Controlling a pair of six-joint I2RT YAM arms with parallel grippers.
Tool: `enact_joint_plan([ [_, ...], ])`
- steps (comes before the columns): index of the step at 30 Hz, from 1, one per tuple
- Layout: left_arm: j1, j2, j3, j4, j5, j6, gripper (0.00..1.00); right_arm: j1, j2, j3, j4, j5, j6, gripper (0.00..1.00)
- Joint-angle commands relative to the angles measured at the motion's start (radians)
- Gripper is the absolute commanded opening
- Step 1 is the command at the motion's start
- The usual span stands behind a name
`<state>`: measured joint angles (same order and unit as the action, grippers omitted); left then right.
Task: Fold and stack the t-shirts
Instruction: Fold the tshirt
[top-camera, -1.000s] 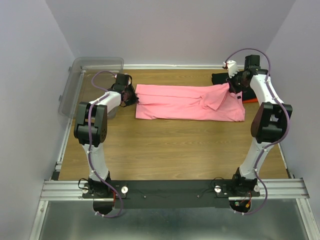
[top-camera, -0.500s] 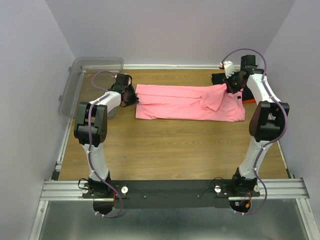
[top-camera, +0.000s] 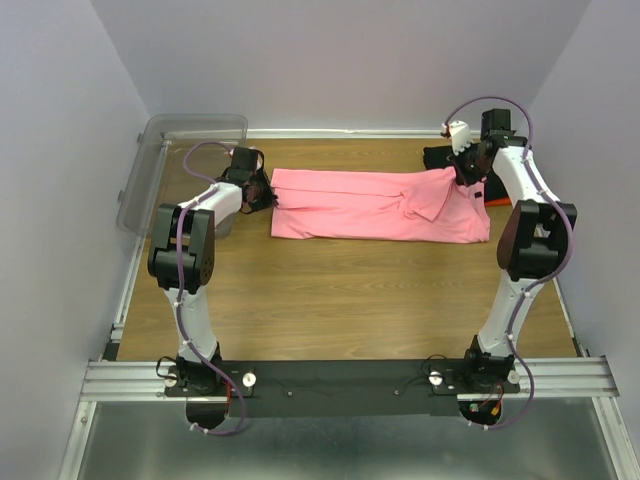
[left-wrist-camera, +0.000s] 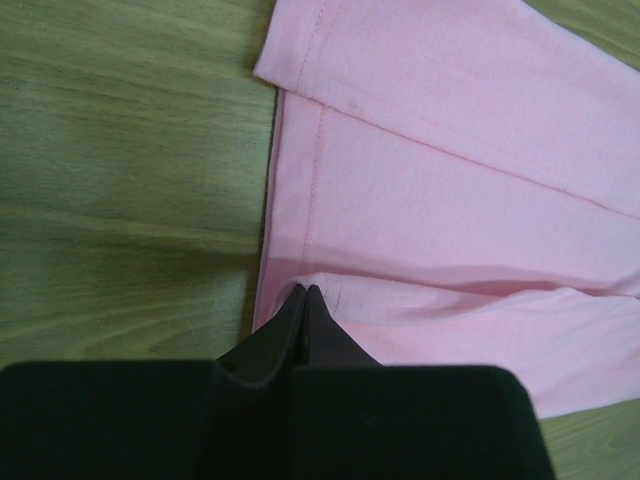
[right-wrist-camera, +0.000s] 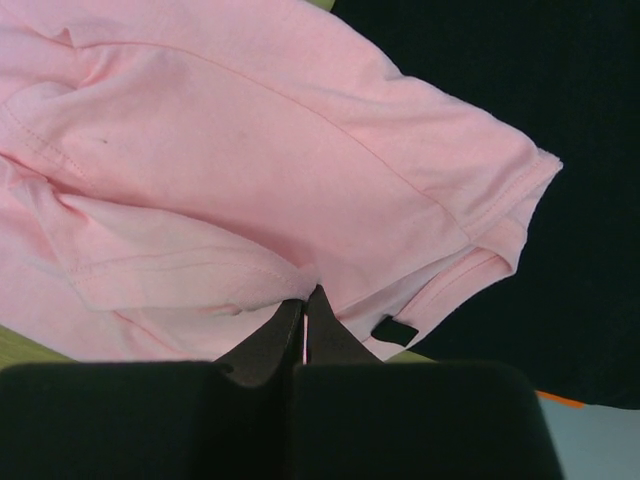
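Note:
The pink t-shirt (top-camera: 370, 205) lies spread lengthwise across the table's far half, partly folded, with a sleeve flap doubled over near its right end. At the shirt's left edge my left gripper (top-camera: 262, 190) is shut on a pinch of the hem (left-wrist-camera: 305, 292). My right gripper (top-camera: 467, 170) is shut on a fold of the pink t-shirt (right-wrist-camera: 200, 180) at its right end (right-wrist-camera: 308, 297), next to the small dark neck label (right-wrist-camera: 395, 331). A folded black t-shirt (top-camera: 440, 155) (right-wrist-camera: 520, 80) lies under and behind that end, with an orange one (top-camera: 497, 198) showing at its edge.
A clear plastic bin (top-camera: 190, 135) stands at the far left corner, just behind the left arm. The purple walls close in on both sides and at the back. Bare wooden tabletop (top-camera: 350, 290) stretches between the shirt and the arm bases.
The right arm has barely moved, and the shirt's right end looks unchanged. The left gripper has not moved.

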<state>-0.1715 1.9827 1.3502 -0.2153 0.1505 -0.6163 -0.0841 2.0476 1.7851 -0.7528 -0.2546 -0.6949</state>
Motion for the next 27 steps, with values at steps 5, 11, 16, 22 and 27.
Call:
enact_joint_plan([
  [5, 0.006, -0.097, -0.017, 0.093, 0.052, 0.050, 0.30, 0.003, 0.026, 0.037, 0.075, 0.058, 0.138, 0.23],
  [11, 0.006, -0.221, -0.020, 0.117, 0.043, 0.095, 0.62, 0.003, 0.003, 0.011, 0.210, 0.124, 0.286, 0.41],
  [16, 0.006, -0.370, -0.049, 0.137, 0.049, 0.205, 0.62, 0.003, -0.084, -0.082, 0.239, -0.038, 0.237, 0.41],
  [22, 0.010, -0.740, -0.279, 0.211, -0.045, 0.322, 0.84, 0.006, -0.253, -0.335, 0.044, -0.327, -0.089, 0.45],
  [27, 0.010, -0.877, -0.430, 0.160, 0.007, 0.406, 0.84, 0.052, -0.287, -0.484, 0.035, -0.272, -0.245, 0.50],
])
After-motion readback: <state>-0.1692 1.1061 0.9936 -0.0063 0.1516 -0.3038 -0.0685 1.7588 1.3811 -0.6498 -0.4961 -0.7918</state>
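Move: At the left fingertips is the t-shirt's left edge; the folded strip's left corner lies about 6 cm ahead and 1 cm left, while the clear bin's middle is some 21 cm left and 6 cm ahead. From the right hand, the loose flap's tip lies about 9 cm back, 7 cm left and 5 cm lower; the black shirts' middle is roughly 3 cm ahead, 5 cm right and 4 cm below. Opening its fingers off the t-shirt's left edge, the left hand climbs fast, about 26 cm, drawing back some 10 cm late on as its fingers tip up from the table. The right hand opens halfway, freeing the pinched cloth, eases forward and slightly up, then sweeps back and left about 12 cm over the t-shirt towards the flap's tip, turning clockwise, then counter-clockwise. ##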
